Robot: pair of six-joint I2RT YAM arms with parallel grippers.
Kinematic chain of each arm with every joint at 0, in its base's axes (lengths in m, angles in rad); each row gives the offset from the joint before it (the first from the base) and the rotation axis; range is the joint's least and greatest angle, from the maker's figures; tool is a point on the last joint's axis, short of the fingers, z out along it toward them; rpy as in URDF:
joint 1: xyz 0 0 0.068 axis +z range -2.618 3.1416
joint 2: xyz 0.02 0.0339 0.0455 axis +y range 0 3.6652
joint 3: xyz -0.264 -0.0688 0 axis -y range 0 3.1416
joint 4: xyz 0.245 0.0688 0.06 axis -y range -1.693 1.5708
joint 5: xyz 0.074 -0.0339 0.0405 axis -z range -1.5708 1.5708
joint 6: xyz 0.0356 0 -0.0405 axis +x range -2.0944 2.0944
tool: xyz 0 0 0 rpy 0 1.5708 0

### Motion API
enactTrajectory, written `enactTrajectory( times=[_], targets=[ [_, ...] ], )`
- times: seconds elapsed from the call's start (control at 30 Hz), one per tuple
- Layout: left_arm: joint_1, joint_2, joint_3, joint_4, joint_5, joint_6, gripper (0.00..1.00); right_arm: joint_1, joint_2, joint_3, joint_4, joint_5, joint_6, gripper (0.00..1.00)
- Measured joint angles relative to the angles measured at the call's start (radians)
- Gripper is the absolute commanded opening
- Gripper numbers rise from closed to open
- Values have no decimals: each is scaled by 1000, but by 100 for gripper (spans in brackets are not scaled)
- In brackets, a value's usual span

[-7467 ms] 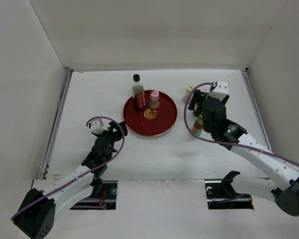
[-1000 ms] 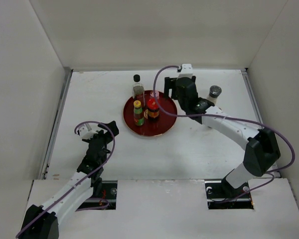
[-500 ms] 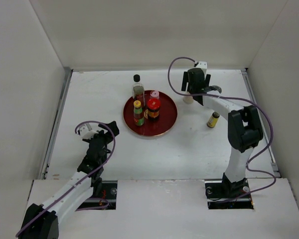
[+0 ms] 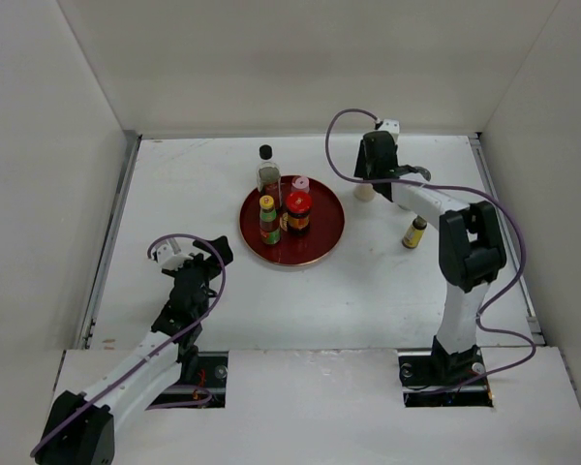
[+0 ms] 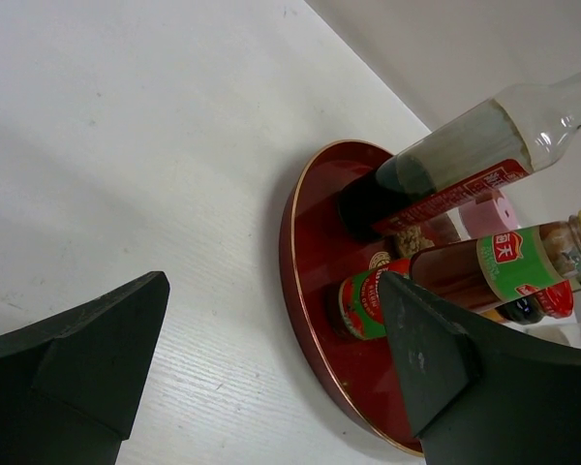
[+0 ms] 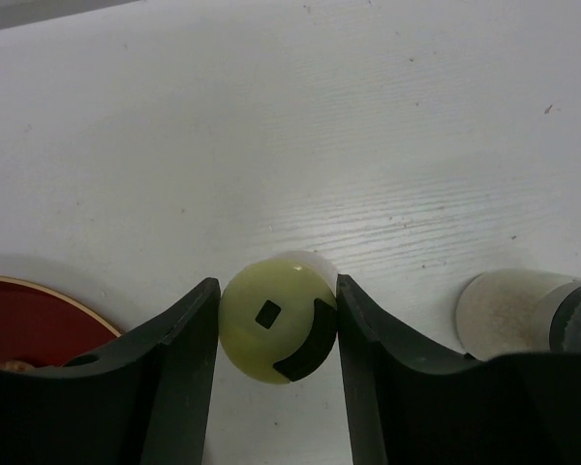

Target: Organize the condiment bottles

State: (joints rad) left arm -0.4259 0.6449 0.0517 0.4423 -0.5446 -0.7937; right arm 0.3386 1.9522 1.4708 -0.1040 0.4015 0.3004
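The round red tray holds a tall clear glass bottle with a black cap, a yellow-capped bottle, a red-capped jar and a pink-capped jar. My right gripper is right of the tray, shut on a yellow-green-capped bottle that stands on the table; both fingers touch its cap. A grey-capped jar is just to its right. A small gold-capped bottle lies further forward. My left gripper is open and empty, well left of and in front of the tray.
White walls close in the table at the back and on both sides. The right arm's purple cable loops over the back of the table. In the left wrist view the tall bottle and the yellow-capped bottle stand close together.
The right arm swung from the tray to the yellow-green-capped bottle at the back right and its fingers now grip the cap. The left arm has barely moved.
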Motion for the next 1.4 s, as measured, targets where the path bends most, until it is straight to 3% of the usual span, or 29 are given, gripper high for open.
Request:
enactTrajectory(
  times=[0.27,0.5,0.7,0.93,1.13,1.4],
  targets=[
    [0,-1,0,13,0,0,90,18,-100,-98,26,2,9,43],
    [0,14,0,26,0,0,90,155,-211,-128,74,10,-2,44],
    [0,24,0,33,1,0,90,273,-196,-126,114,8,-1,44],
    [6,-3,0,33,3,0,90,288,-102,-126,113,10,7,45],
    [6,1,0,33,8,0,90,287,-89,-153,121,28,21,77],
    [6,5,0,32,14,0,90,273,-141,-195,127,52,29,81]
  ],
)
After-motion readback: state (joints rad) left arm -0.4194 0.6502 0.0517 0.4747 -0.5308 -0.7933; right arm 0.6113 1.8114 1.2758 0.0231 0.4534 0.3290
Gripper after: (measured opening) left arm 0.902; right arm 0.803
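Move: The right hand already has the pale-capped bottle between its fingers, standing on the table. The free spot on the red tray's right side that it goes to lies some 13 cm left, 7 cm back and about 5 cm below. The pink-capped bottle is roughly 20 cm left and 5 cm back, the red-capped jar 21 cm left and 13 cm back. From the idle left hand, that spot is about 17 cm ahead, 28 cm right and 5 cm below. Keeping its grip on the pale-capped bottle, the right hand draws back and lifts it about 7 cm, swings it some 13 cm left over the tray while turning about 15 degrees counter-clockwise, then lowers it beside the pink-capped bottle. There the fingers open and let go, and the hand starts to rise and ease back to the right. ##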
